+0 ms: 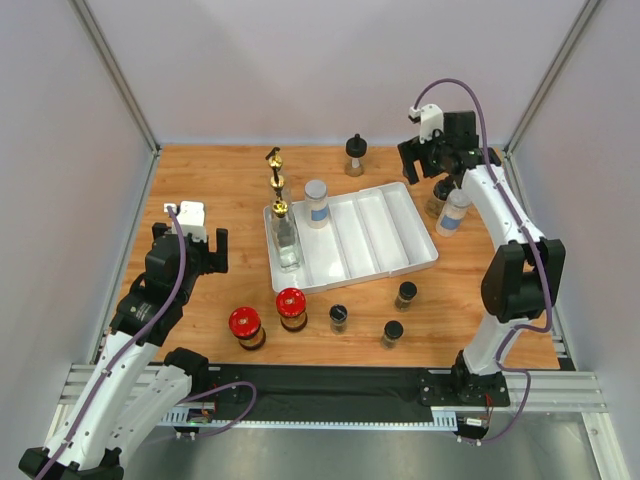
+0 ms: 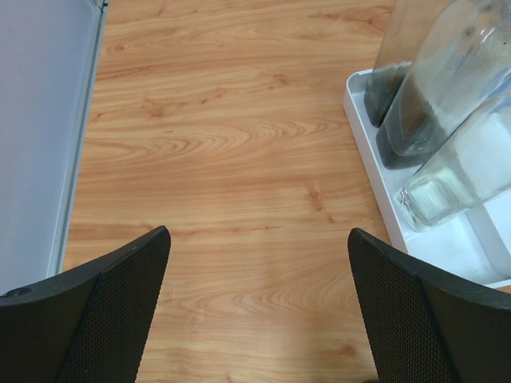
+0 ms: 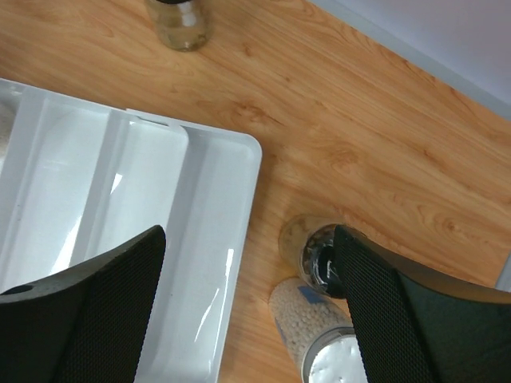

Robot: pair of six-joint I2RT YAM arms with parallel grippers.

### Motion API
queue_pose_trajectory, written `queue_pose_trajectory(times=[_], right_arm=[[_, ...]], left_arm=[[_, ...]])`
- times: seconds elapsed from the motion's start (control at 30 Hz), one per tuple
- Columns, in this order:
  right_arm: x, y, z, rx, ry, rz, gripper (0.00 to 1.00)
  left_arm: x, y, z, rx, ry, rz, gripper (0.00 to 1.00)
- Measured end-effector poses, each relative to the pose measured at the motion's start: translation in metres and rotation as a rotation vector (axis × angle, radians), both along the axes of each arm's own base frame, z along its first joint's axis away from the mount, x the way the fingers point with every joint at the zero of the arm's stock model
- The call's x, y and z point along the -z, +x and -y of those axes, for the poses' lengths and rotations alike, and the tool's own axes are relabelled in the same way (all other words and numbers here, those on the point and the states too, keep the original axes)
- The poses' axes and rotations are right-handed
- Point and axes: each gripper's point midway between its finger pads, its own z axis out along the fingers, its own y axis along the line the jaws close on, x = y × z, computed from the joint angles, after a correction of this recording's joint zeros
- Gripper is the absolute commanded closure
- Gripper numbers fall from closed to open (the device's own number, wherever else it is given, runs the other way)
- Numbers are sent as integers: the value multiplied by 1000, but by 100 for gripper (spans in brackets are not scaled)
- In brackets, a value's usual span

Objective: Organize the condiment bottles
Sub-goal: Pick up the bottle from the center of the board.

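The condiment bottles are spread round the white tray (image 1: 385,235). Three tall gold-spouted bottles (image 1: 285,240) and a silver-lidded jar (image 1: 316,203) stand at the tray's left end. Two red-lidded jars (image 1: 245,325) and three small black-capped jars (image 1: 392,333) stand on the table in front of it. My left gripper (image 1: 212,252) (image 2: 257,233) is open over bare wood, left of the tall bottles (image 2: 447,104). My right gripper (image 1: 428,162) (image 3: 247,235) is open above the tray's right edge; a black-capped jar (image 3: 307,247) and a white-bead jar (image 3: 315,331) stand by its right finger.
A black-capped bottle (image 1: 355,155) (image 3: 180,20) stands on the table behind the tray. The tray (image 3: 200,199) shows bare compartments at its right end. Grey walls close the table at the left, back and right. The tray's rim (image 2: 371,167) lies to the right of my left fingers.
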Motion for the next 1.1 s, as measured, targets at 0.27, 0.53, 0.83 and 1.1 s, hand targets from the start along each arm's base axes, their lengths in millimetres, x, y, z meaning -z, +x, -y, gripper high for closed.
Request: queue_pose_trajectory(times=[0.27,0.53,0.83,1.1], right_arm=[[9,-1,58,128,-23,-45,12],[28,-14,99,211,-27,-119,12],[57,-12,110,226,-23,-207,13],[87,2,110,218,-18,-280,14]], left_arm=[[0,0,1,4,-2,1,0],[0,0,1,6,-3,1,0],[0,0,1,7,-3,1,0],[0,0,1,7,-3,1,0]])
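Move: The black-capped bottle stands about 11 cm to the right of the right hand, 2 cm ahead and some 15 cm below. The white-lidded jar is 7 cm nearer the base than that bottle and 4 cm farther right. From the same hand, the tray's middle lies 15 cm left and 7 cm back, and the pump bottle 16 cm ahead and 13 cm left. From the left hand, the black-capped bottle is roughly 26 cm ahead and 61 cm right. Rightward first, the empty right hand swings about 11 cm away from the tray to the black-capped bottle, turning a little clockwise and easing down. It then sinks, some 8 cm in all, tipping its fingers about 15 degrees further down. The fingers stay open, ending around the bottle's cap with no contact to be seen. ##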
